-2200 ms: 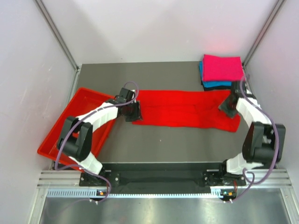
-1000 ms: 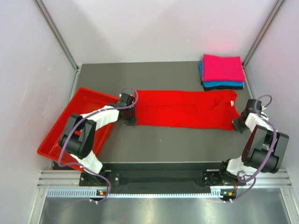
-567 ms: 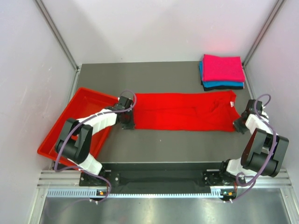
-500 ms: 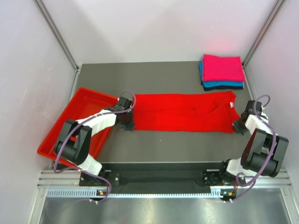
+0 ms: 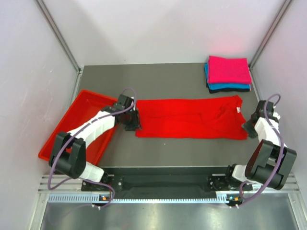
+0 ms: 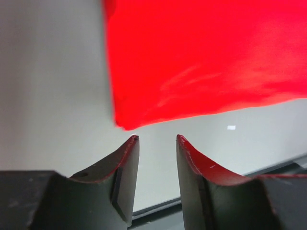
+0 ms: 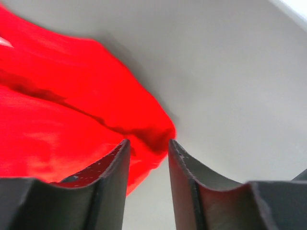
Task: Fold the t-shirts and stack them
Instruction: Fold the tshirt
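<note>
The bright red t-shirt (image 5: pixel 189 117) lies flat on the table as a long folded strip running left to right. My left gripper (image 5: pixel 134 121) sits at its left end, jaws open, and the cloth's corner (image 6: pixel 125 122) lies just beyond the tips (image 6: pixel 156 137). At the collar end on the right, my right gripper (image 5: pixel 248 126) is open too, and the red t-shirt's rounded corner (image 7: pixel 158 134) rests on the table past its tips (image 7: pixel 148 141). Neither holds cloth. A folded magenta-pink t-shirt (image 5: pixel 229 68) tops a teal-blue t-shirt (image 5: pixel 225 87) at the back right, a dark layer beneath.
A rigid red plastic tray (image 5: pixel 64 136) sits at the left edge, partly under the left arm. Grey walls and metal posts enclose the table. The folded stack stands just behind the right arm's wrist.
Both grippers, earlier shut on the red shirt's two ends, have opened and let go. The shirt has settled flat, slightly nearer the table's front.
</note>
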Available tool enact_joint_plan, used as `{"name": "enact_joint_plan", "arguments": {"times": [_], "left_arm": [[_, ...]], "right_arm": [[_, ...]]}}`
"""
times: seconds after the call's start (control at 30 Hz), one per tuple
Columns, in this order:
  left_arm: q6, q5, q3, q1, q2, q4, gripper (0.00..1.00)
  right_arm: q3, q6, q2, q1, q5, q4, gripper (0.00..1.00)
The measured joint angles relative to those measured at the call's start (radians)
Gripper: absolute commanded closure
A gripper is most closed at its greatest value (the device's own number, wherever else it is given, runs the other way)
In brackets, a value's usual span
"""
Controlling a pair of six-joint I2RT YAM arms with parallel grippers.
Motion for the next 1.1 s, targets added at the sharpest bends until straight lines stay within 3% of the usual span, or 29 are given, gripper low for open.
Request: {"name": "enact_joint_plan", "arguments": {"times": [0.2, 0.33, 0.63, 0.87, 1.1], "left_arm": [[0.043, 0.047, 0.161, 0.002, -0.003, -0.013, 0.58], [0.072, 0.072, 0.18, 0.006, -0.013, -0.013, 0.58], [0.114, 0.111, 0.157, 0.023, -0.031, -0.013, 0.58], [0.13, 0.121, 0.122, 0.027, -0.035, -0.013, 0.58], [0.138, 0.129, 0.122, 0.028, -0.041, -0.011, 0.58]], "right_arm": [[0.146, -0.039, -0.058, 0.058, -0.018, -0.04, 0.6], [0.24, -0.01, -0.043, 0.214, 0.001, -0.065, 0.61], [0.425, 0.111, 0.219, 0.526, 0.071, -0.073, 0.62], [0.546, 0.139, 0.466, 0.6, 0.196, -0.082, 0.64], [0.559, 0.166, 0.525, 0.609, 0.294, -0.121, 0.66]]}}
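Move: Ahead and to the left of the right hand lies what it makes for: the t-shirt's rumpled fold near the collar, about 15 cm forward, 14 cm left and 4 cm below. The shirt's near right corner is right under this hand, some 1 cm to its left and 4 cm down; the white collar label sits 15 cm ahead, 5 cm left; the folded stack 32 cm ahead, 8 cm left. From the left hand that fold is about 13 cm ahead, 34 cm right and 5 cm lower. Arcing forward and left away from the near right corner, the right hand climbs about 10 cm, crosses over the collar end and sinks again to hover low above the rumpled fold, easing slightly back and right last; its wrist turns some 20 degrees counter-clockwise, its fingers staying open. The left hand, also open, rises nearly 7 cm and slightly forward from its corner, then settles a centimetre lower. ##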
